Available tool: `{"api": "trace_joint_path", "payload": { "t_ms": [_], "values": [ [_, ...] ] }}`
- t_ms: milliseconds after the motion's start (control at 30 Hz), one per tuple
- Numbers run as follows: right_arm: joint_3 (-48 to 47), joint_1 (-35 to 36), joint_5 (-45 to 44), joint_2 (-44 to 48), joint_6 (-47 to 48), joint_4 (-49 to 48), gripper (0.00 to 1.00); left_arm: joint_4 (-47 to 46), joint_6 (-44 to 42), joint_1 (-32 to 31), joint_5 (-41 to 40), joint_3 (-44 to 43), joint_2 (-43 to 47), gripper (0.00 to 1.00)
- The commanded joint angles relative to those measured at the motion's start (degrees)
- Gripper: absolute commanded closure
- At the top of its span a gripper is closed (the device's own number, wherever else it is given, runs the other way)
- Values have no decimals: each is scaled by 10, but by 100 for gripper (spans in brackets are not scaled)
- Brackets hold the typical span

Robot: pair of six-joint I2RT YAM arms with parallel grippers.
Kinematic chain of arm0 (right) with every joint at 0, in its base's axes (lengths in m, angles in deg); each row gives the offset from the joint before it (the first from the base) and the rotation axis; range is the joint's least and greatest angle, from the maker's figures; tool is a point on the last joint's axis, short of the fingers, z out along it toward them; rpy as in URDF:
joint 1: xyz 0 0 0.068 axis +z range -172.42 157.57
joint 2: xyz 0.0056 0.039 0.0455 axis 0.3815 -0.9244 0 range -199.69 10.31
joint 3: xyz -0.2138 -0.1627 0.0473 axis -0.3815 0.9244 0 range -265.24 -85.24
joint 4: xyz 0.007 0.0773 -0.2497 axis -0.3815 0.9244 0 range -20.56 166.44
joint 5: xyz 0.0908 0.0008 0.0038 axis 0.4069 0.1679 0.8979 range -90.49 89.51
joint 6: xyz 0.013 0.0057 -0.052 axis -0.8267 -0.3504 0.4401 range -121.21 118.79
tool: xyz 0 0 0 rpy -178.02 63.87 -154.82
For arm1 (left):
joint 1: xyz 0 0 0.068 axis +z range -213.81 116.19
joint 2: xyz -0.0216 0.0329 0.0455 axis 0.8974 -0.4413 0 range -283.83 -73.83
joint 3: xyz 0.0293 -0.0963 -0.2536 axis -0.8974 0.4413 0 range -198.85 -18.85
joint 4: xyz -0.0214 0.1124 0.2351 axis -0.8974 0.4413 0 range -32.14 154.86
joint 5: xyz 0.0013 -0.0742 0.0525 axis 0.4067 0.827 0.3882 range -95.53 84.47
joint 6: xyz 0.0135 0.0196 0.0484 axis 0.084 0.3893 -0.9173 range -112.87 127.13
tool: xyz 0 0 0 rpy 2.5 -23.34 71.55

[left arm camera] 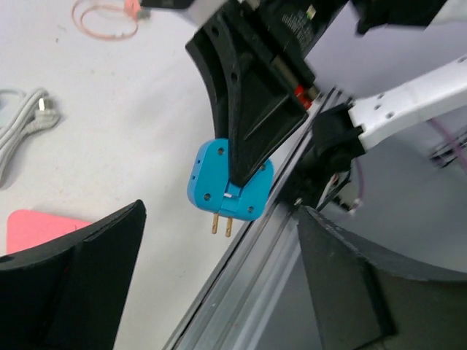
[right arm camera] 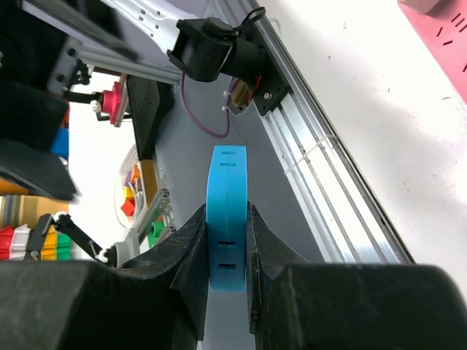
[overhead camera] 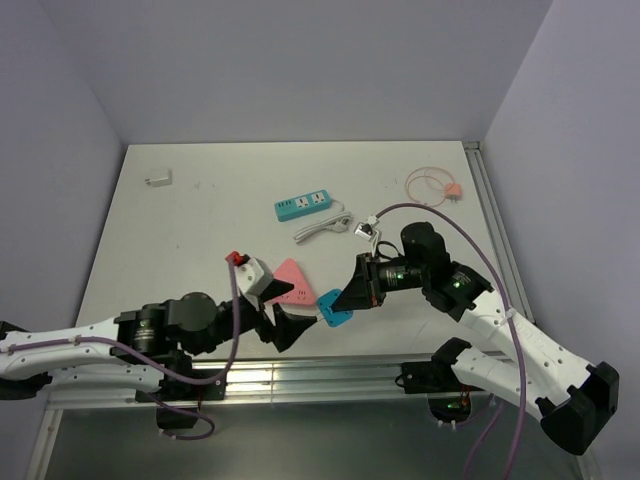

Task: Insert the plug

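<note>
The plug (overhead camera: pixel 330 310) is a flat blue adapter with two brass prongs (left arm camera: pixel 221 224). It hangs high above the table's near edge. My right gripper (overhead camera: pixel 342 300) is shut on its two flat faces, which the right wrist view shows as the plug (right arm camera: pixel 226 211) clamped edge-on between the jaws (right arm camera: pixel 227 251). My left gripper (overhead camera: pixel 297 312) stands wide open just left of the plug and holds nothing. In the left wrist view the plug (left arm camera: pixel 230 182) hangs ahead of the spread fingers (left arm camera: pixel 80 277), prongs pointing toward them. The teal power strip (overhead camera: pixel 303 206) lies farther back on the table.
A pink triangular adapter (overhead camera: pixel 290 282) lies beside the left wrist. A white cable with plug (overhead camera: pixel 322 227) lies in front of the power strip, an orange cable loop (overhead camera: pixel 432 184) at the back right, a small white block (overhead camera: pixel 158 179) at the back left. An aluminium rail (overhead camera: pixel 300 375) runs along the near edge.
</note>
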Motion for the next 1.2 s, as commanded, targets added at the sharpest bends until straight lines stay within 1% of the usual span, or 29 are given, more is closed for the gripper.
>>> {"api": "trace_joint_path", "payload": {
  "t_ms": [0,67,167,333,600,700,800,833,900,1000,1167],
  "values": [
    [-8,0,-6,14,28,-3,100,-50,38,1,20,20,40,12],
    [-8,0,-2,24,22,-15,100,-68,44,1,41,32,58,23],
    [-11,0,2,35,16,-22,100,-97,50,1,68,38,51,30],
    [-21,0,11,56,5,-25,100,-98,52,1,81,31,12,37],
    [-33,0,24,95,-4,-28,100,-120,57,2,88,47,20,41],
    [-30,1,32,104,-10,-39,100,-130,59,3,102,49,15,44],
    [-27,1,41,107,-20,-54,100,-162,62,7,130,61,12,46],
    [-25,0,44,108,-21,-59,100,-170,64,11,145,70,14,50],
    [-25,0,48,109,-21,-65,100,-200,66,14,163,79,19,52],
    [-28,0,55,115,-23,-74,100,-214,74,28,197,89,22,55],
    [-29,0,69,121,-32,-94,100,-228,85,64,228,93,6,51]
  ]
}}
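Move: The blue plug, held in the right gripper with its prongs pointing left, lies about 7 cm right of the left hand, 1 cm ahead and some 6 cm below. From the right hand, the open left gripper is about 8 cm left, 1 cm back and 5 cm above. Under both, the pink triangular socket block lies about 17 cm ahead, 4 cm left and 28 cm below the left hand; the brown adapter on it sits 5 cm farther left. Raise the held plug about 6 cm with the right gripper while drawing it back some 3 cm, tipping its fingers up roughly 10 degrees and keeping the grip. Bring the left gripper up a little, then down to its starting height, working back and right about 3 cm each towards the prongs; swing it clockwise, lift its fingertips slightly, and narrow its wide-open fingers to about half, without gripping. ##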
